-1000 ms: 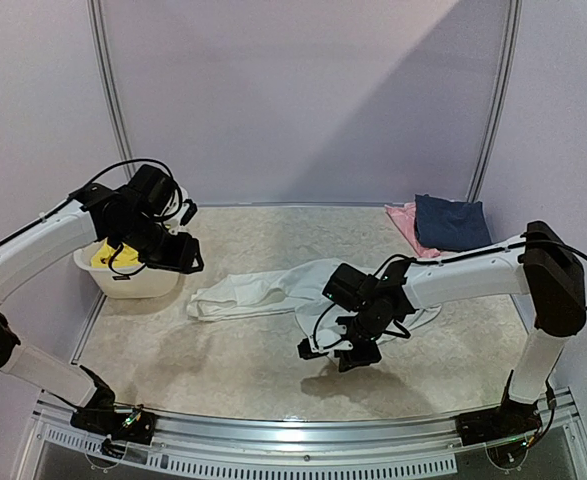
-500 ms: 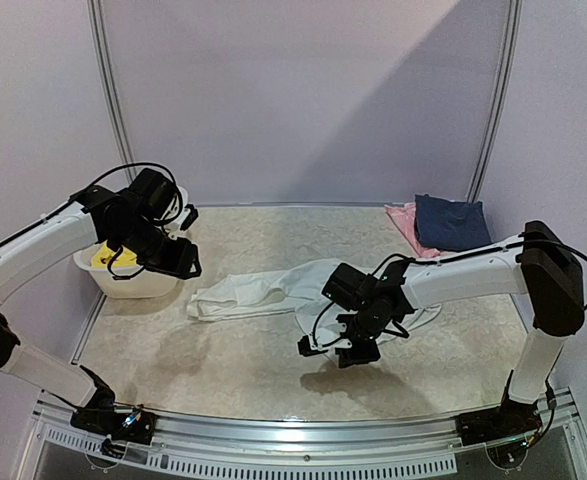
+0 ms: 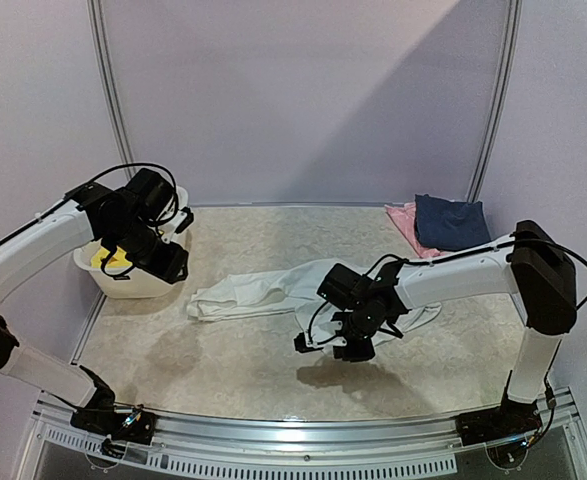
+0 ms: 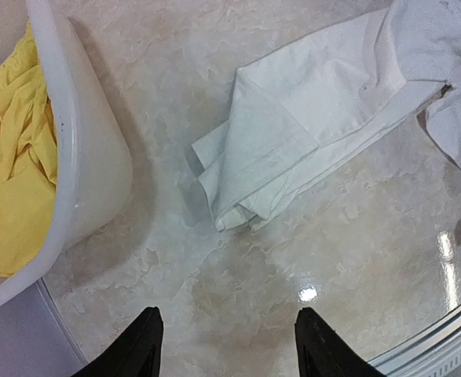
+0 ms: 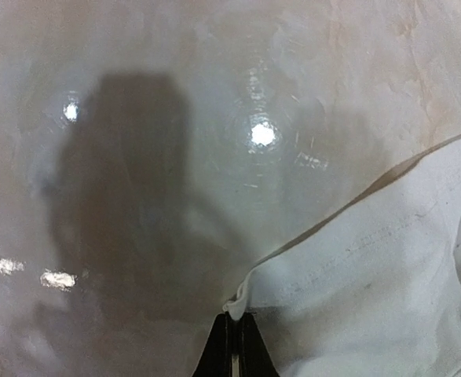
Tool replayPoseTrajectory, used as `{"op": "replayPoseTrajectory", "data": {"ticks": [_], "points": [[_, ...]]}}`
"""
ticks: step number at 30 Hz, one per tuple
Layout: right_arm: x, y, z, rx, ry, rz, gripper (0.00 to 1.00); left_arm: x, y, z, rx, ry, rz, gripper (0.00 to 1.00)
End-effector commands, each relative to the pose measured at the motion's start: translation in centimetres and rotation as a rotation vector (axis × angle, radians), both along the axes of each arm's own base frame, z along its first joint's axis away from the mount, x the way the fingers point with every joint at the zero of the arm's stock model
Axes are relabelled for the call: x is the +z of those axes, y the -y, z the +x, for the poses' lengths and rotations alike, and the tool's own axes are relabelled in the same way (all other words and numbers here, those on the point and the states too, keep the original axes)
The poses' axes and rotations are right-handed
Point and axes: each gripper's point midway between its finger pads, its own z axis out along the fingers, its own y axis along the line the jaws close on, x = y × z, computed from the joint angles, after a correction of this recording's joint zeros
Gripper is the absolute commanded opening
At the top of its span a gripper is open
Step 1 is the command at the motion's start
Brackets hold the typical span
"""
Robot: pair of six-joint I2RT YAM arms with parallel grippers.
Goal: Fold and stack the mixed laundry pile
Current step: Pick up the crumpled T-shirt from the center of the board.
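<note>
A white T-shirt (image 3: 263,290) lies crumpled and partly folded across the middle of the table. My right gripper (image 3: 345,345) is low at its near right part and shut on a corner of the T-shirt's edge (image 5: 250,292); the cloth (image 5: 371,267) spreads right of the jaws. Yellow shorts (image 3: 106,258) lie bunched in the white basket (image 3: 143,288) at the left, also in the left wrist view (image 4: 14,181). My left gripper (image 3: 173,265) hangs open by the basket's right side, above bare table (image 4: 228,314), a little short of the T-shirt's folded sleeve end (image 4: 293,149).
A dark blue folded garment (image 3: 451,222) lies on a pink one (image 3: 403,220) at the back right. The basket's wall (image 4: 89,157) stands close on the left of my left gripper. The table's metal front rail (image 3: 303,440) runs along the near edge.
My right gripper has closed onto the T-shirt's edge and shifted slightly left. My left arm has drawn a little toward the basket, still open.
</note>
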Motion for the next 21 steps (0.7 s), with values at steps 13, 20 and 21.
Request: {"op": "replayPoseTrajectory", "data": {"ticks": [13, 20, 21], "points": [[21.9, 2.9, 12.3, -0.351, 0.235, 0.403, 0.00, -5.3, -0.5, 0.5, -0.057, -0.158, 0.159, 0.57], [26.7, 7.4, 17.6, -0.556, 0.308, 0.505, 0.00, -6.5, 3.2, 3.2, -0.107, -0.145, 0.110, 0.57], [27.2, 7.9, 17.9, -0.574, 0.314, 0.515, 0.00, -6.4, 4.0, 3.7, -0.117, -0.137, 0.106, 0.58]]}}
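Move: The right fingers are already shut on the T-shirt's near corner at the table. Its right half spreads from there, its middle about 20 cm ahead and 4 cm right; the folded stack lies some 50 cm ahead and 34 cm right. For the open left hand, the shirt's left end is about 12 cm ahead, 7 cm right and 17 cm below, with the laundry basket roughly 25 cm ahead, 13 cm left and 10 cm below. Keeping its pinch on the T-shirt's near corner, the right hand hauls it quickly up about 25 cm, then also forward some 17 cm over the shirt's right half, drifting right late, left side rising and wrist turning clockwise. The left hand, after a short hold, sinks 7–8 cm towards the shirt's left end, fingers open and tipping nearer to straight down. ##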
